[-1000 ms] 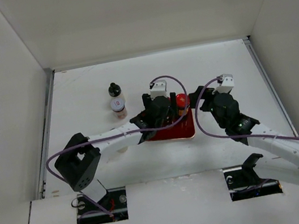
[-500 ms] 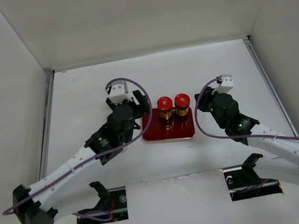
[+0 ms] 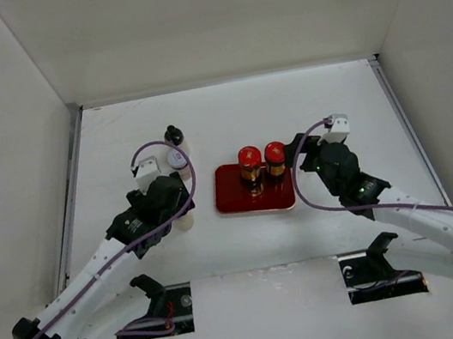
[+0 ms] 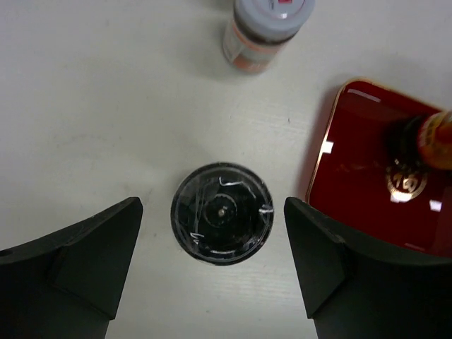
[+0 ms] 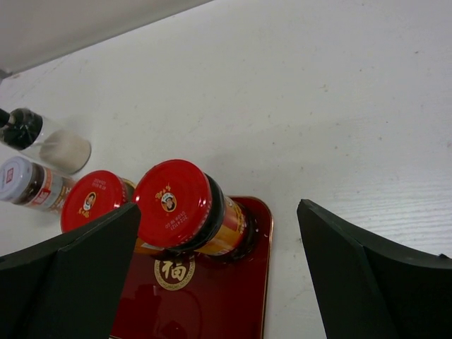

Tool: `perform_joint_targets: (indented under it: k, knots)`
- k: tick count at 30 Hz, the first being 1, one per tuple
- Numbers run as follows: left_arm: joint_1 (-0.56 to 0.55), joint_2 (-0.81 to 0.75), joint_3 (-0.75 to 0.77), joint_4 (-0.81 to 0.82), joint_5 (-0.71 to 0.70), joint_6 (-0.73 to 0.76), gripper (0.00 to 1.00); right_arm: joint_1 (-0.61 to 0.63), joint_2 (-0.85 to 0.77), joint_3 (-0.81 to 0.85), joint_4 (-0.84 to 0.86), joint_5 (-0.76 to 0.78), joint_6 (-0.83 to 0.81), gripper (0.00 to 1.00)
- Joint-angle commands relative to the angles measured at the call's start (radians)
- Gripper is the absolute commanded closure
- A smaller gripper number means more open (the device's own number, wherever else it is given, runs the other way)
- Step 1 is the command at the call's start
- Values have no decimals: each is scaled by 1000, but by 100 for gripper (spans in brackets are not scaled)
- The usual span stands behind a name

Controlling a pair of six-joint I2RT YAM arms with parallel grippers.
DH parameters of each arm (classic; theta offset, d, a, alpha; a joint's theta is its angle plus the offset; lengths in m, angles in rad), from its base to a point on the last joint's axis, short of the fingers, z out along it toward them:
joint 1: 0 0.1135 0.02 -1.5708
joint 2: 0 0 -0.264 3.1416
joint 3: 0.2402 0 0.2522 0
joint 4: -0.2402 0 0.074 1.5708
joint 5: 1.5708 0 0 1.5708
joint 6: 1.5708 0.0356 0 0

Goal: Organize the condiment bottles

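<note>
Two amber bottles with red caps stand side by side on the red tray; in the right wrist view they are the nearer bottle and the farther one. My left gripper is open, pointing down over a pale bottle with a black cap left of the tray, with a gap on each side. From above that bottle is mostly hidden under the left gripper. My right gripper is open and empty, just right of the tray, also seen from above.
Beyond the left gripper stand a grey-capped bottle and a small black-capped bottle of white grains. White walls enclose the table on three sides. The tray's gold emblem lies before the red-capped bottles.
The left arm has left the tray, swung left and come over the black-capped bottle beside it. Both red-capped bottles now stand uncovered on the tray. The right arm has barely moved.
</note>
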Motion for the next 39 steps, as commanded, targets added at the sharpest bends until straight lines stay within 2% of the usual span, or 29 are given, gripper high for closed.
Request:
perform_joint_targets:
  k: [1, 8, 13, 16, 23, 33, 39]
  knots:
    - [9, 4, -22, -2, 99, -27, 18, 18, 13, 34, 15, -9, -5, 0]
    - [8, 69, -62, 74, 99, -19, 22, 28, 24, 40, 15, -9, -13, 0]
    - [0, 109, -45, 110, 86, -5, 46, 28, 24, 39, 18, -9, -16, 0]
    - [-27, 125, 7, 93, 38, 18, 57, 27, 20, 37, 20, -9, -16, 0]
    - [-156, 219, 195, 168, -99, 127, 59, 27, 21, 34, 23, -9, -18, 0]
    - [-173, 451, 257, 514, 31, 199, 59, 25, 19, 31, 29, -9, -18, 0]
    - [-161, 530, 266, 623, 79, 203, 59, 25, 23, 30, 35, -13, -22, 0]
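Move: The dark-lidded bottle stands almost straight under the open left hand, about 1 cm to its right, with its middle some 6 cm lower. The grey-lidded jar is roughly 15 cm ahead and 4 cm right. The red tray's middle lies about 8 cm ahead and 21 cm right; the nearer red-lidded jar on it is some 10 cm ahead and 23 cm right. From the idle right hand, the bottle is about 38 cm left, 10 cm back and 9 cm lower. Down about 4 cm first, the left hand sinks around the dark-lidded bottle and its open fingers close to pinch it near the lid. It then lifts it some 7 cm while swinging right and forward towards the tray, about 15 cm right in all, turning clockwise by 15 degrees or so, and ends lowering by 3 to 4 cm over the tray's left part, grip kept. ##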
